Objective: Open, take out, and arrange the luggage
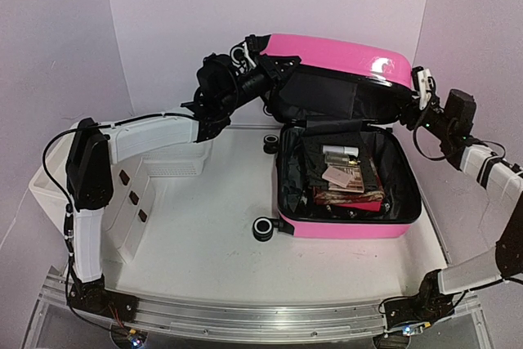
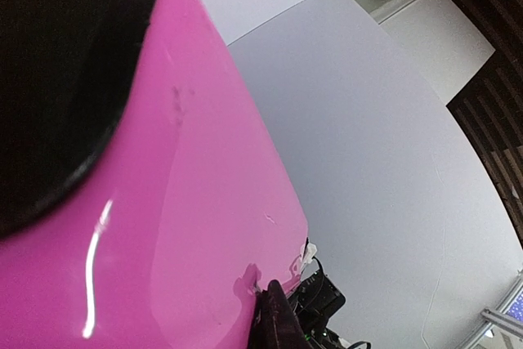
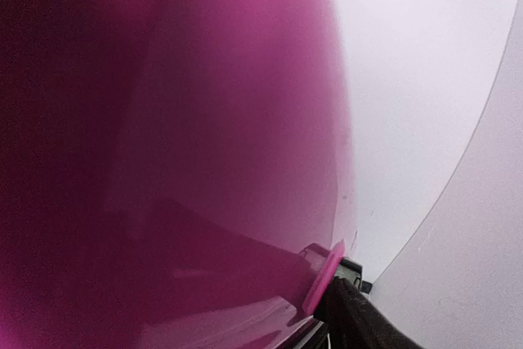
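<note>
The pink luggage (image 1: 351, 227) lies open on the table, its black-lined base holding several small items (image 1: 347, 177). Its glossy lid (image 1: 335, 51) is raised, hinged at the back. My left gripper (image 1: 263, 67) is clamped on the lid's left rim; in the left wrist view the pink shell (image 2: 188, 226) fills the frame beside one dark finger (image 2: 278, 316). My right gripper (image 1: 421, 87) sits at the lid's right corner. In the right wrist view the shell (image 3: 204, 120) crowds the frame, one dark finger (image 3: 359, 320) lies under its rim, and the jaw gap is hidden.
A white drawer unit (image 1: 135, 194) and a white mesh basket (image 1: 176, 161) stand at the left under my left arm. The suitcase's black wheels (image 1: 263, 229) stick out at its left side. White walls close in the back and both sides.
</note>
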Robot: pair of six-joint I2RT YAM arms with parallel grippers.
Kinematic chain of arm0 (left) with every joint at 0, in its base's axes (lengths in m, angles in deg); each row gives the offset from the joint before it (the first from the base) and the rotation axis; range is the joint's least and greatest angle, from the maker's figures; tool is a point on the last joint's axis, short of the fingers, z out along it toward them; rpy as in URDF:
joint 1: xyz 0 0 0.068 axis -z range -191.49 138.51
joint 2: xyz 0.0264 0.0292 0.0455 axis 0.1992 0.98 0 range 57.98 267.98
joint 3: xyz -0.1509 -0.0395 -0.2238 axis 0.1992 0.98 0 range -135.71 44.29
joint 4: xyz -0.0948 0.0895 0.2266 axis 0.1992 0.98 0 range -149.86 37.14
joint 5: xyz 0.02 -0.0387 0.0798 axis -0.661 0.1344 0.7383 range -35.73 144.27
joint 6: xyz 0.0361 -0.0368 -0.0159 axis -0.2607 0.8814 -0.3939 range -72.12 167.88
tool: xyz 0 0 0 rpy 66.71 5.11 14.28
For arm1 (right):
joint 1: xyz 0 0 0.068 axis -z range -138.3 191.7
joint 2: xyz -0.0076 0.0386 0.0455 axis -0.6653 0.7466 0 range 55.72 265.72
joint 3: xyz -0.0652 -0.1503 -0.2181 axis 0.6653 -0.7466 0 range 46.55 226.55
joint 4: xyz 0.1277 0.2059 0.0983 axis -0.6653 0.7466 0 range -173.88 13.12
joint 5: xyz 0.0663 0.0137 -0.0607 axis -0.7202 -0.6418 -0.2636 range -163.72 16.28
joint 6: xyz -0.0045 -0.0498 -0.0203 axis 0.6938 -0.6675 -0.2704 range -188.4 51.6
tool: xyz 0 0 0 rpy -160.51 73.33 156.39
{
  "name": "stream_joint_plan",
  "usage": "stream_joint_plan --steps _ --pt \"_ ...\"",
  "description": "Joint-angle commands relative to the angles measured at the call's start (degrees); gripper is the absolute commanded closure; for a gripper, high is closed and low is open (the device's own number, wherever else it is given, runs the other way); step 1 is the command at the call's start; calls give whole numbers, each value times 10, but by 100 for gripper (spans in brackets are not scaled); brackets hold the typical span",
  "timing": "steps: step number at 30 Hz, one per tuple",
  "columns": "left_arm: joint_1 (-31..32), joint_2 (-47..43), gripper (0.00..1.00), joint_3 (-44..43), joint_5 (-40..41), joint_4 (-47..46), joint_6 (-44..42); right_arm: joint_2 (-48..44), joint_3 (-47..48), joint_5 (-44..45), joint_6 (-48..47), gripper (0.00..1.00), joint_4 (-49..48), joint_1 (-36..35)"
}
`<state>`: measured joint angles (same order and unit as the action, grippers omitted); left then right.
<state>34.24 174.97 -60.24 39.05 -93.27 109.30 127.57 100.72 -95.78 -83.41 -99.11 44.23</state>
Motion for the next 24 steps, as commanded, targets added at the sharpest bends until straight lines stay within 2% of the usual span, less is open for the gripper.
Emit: stream_joint_plan --steps 1,4,8,13,15,19,20,22,24 --pt "-31 -2 100 -42 52 1 -54 17 35 -50 54 54 -50 -2" --pt "-30 -3 99 -30 26 0 -54 18 31 -43 66 72 -50 -2" --pt "-30 -29 85 29 -9 0 -68 13 30 -25 93 99 -39 -2" --pt "-20 -97 60 139 -55 8 -119 -9 40 44 110 100 13 -2" --pt "-13 -128 56 190 -75 19 -143 -16 56 89 125 100 56 -2" --pt "6 -199 46 302 -92 64 -211 -17 101 124 132 100 140 -3" --pt "12 -215 41 324 -95 82 -224 -15 113 141 137 100 159 -3" --pt "26 -249 37 356 -102 132 -273 -12 140 180 145 100 205 -3" --pt "66 -283 36 381 -68 181 -345 -4 179 192 146 100 262 -4"
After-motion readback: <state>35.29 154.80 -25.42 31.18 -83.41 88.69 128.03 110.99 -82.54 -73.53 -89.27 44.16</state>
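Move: At the lid's left edge, the left hand still grips the rim; the lid's middle is roughly 15 cm to its right, 2 cm ahead and 10 cm below. The case bottom with its contents lies about 9 cm back, 16 cm right and 36 cm below, the white basket some 32 cm left, level fore and aft, and 38 cm below. From the right hand, at the right rim, the lid's middle is about 14 cm left, 3 cm ahead, level in height. Closing on the lid's right rim, the right fingers pinch it, then carry it up and to the right, about 4 cm each way, turning some 15 degrees clockwise. Once they are shut, the left fingers open and let go of the left rim; that hand drops some 14 cm and draws back about 8 cm, drifting left, its left side rolling up. ##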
